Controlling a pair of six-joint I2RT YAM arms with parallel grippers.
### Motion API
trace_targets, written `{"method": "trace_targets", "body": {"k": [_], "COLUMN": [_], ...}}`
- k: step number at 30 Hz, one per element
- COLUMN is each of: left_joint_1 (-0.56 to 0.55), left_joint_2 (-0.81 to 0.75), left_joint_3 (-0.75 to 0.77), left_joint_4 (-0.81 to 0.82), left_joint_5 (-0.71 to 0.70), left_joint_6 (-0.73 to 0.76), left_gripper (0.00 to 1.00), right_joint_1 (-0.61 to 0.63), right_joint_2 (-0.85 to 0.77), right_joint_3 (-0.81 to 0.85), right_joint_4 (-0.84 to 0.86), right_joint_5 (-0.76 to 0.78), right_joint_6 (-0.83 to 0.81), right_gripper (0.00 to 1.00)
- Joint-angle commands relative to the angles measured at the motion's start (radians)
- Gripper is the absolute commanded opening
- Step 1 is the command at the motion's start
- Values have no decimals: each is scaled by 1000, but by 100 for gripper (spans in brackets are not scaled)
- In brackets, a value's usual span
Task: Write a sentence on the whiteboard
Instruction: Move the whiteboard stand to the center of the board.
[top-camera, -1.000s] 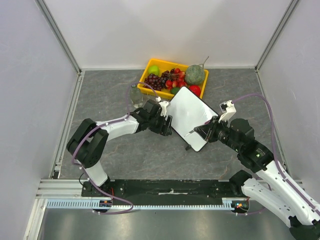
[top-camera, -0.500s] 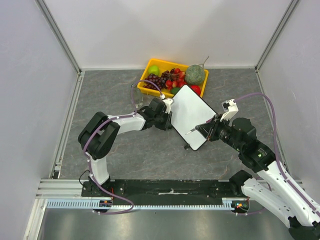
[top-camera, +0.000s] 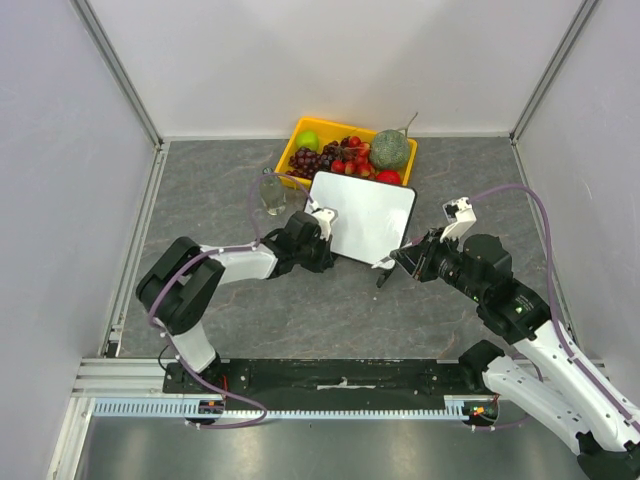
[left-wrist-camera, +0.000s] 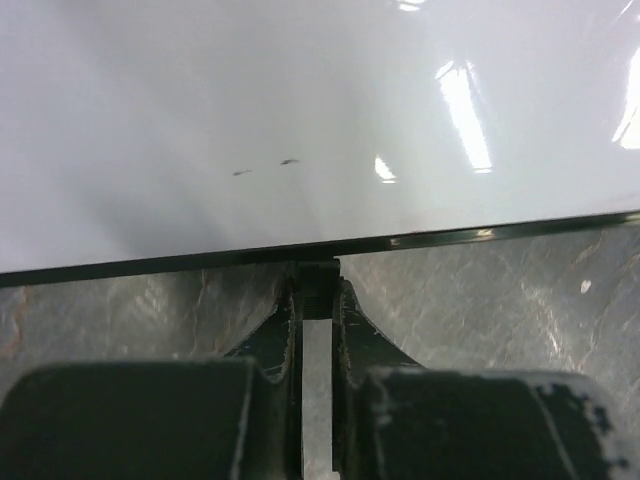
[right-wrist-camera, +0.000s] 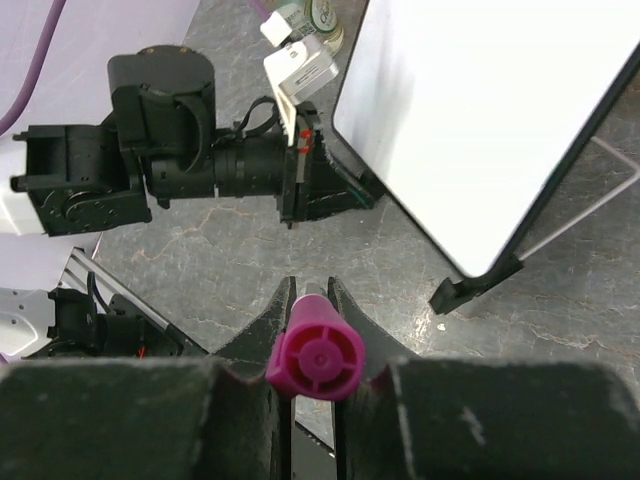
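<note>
The whiteboard (top-camera: 365, 212) stands tilted in front of the tray, glossy white with a thin black rim. My left gripper (top-camera: 322, 242) is shut on the board's lower left edge. In the left wrist view the jaws (left-wrist-camera: 318, 288) pinch a small black foot under the rim, and the whiteboard (left-wrist-camera: 320, 120) fills the view above. No sentence is in view on its face, only two tiny dark specks (left-wrist-camera: 265, 167). My right gripper (right-wrist-camera: 312, 300) is shut on a magenta marker (right-wrist-camera: 318, 355). It hovers just off the board's lower right corner (top-camera: 400, 258).
A yellow tray (top-camera: 296, 136) of grapes, berries and other fruit sits right behind the board. A small glass jar (top-camera: 271, 192) stands left of it. One black board foot (right-wrist-camera: 475, 290) rests on the grey table. Walls close in on three sides.
The left gripper went from open to shut on the board's edge. The board swung from a diagonal pose to nearly level across the view. The right arm barely moved.
</note>
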Motion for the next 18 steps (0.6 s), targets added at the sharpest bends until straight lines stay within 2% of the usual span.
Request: {"method": "trace_targets", "body": {"k": [1,10,18], "left_joint_1": [-15,-99,-211], "left_joint_2": [-100,-244,-267], "left_joint_3": [-94,-209,-236], "left_joint_4": [-40,-132,-215], "left_joint_5": [-58,-205,-317], "left_joint_6": [-75,-187,-343], "left_gripper": [2,2,2], "right_joint_1": [-3,-3,-3], "right_joint_2": [-6,-23,-27], "right_joint_3": [39,28,17], "right_joint_4": [-4,-4,-5], "right_joint_5": [-12,-16,-16], "right_joint_6": [-12,-6,-6], "right_gripper": [0,0,0]}}
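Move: In the left fingers already is the stand's near-left foot; clear table, where the stand is headed, lies about 10 cm back and 3 cm to the left. From this hand the whiteboard's middle is some 11 cm ahead, 9 cm right and slightly higher, its right foot about 14 cm right and 4 cm back, and the fruit tray 25 cm ahead, 5 cm right. From the right hand, the board's middle is roughly 18 cm ahead, 9 cm left and 18 cm below. Drawing the whiteboard stand back by its near-left foot, the left hand travels level just above the table, about 8 cm towards its base and a smaller 3 cm or so to the left, the leftward drift fading towards the end. The closed fingers keep their pinch on the foot while the wrist turns counter-clockwise by less than 10 degrees. ##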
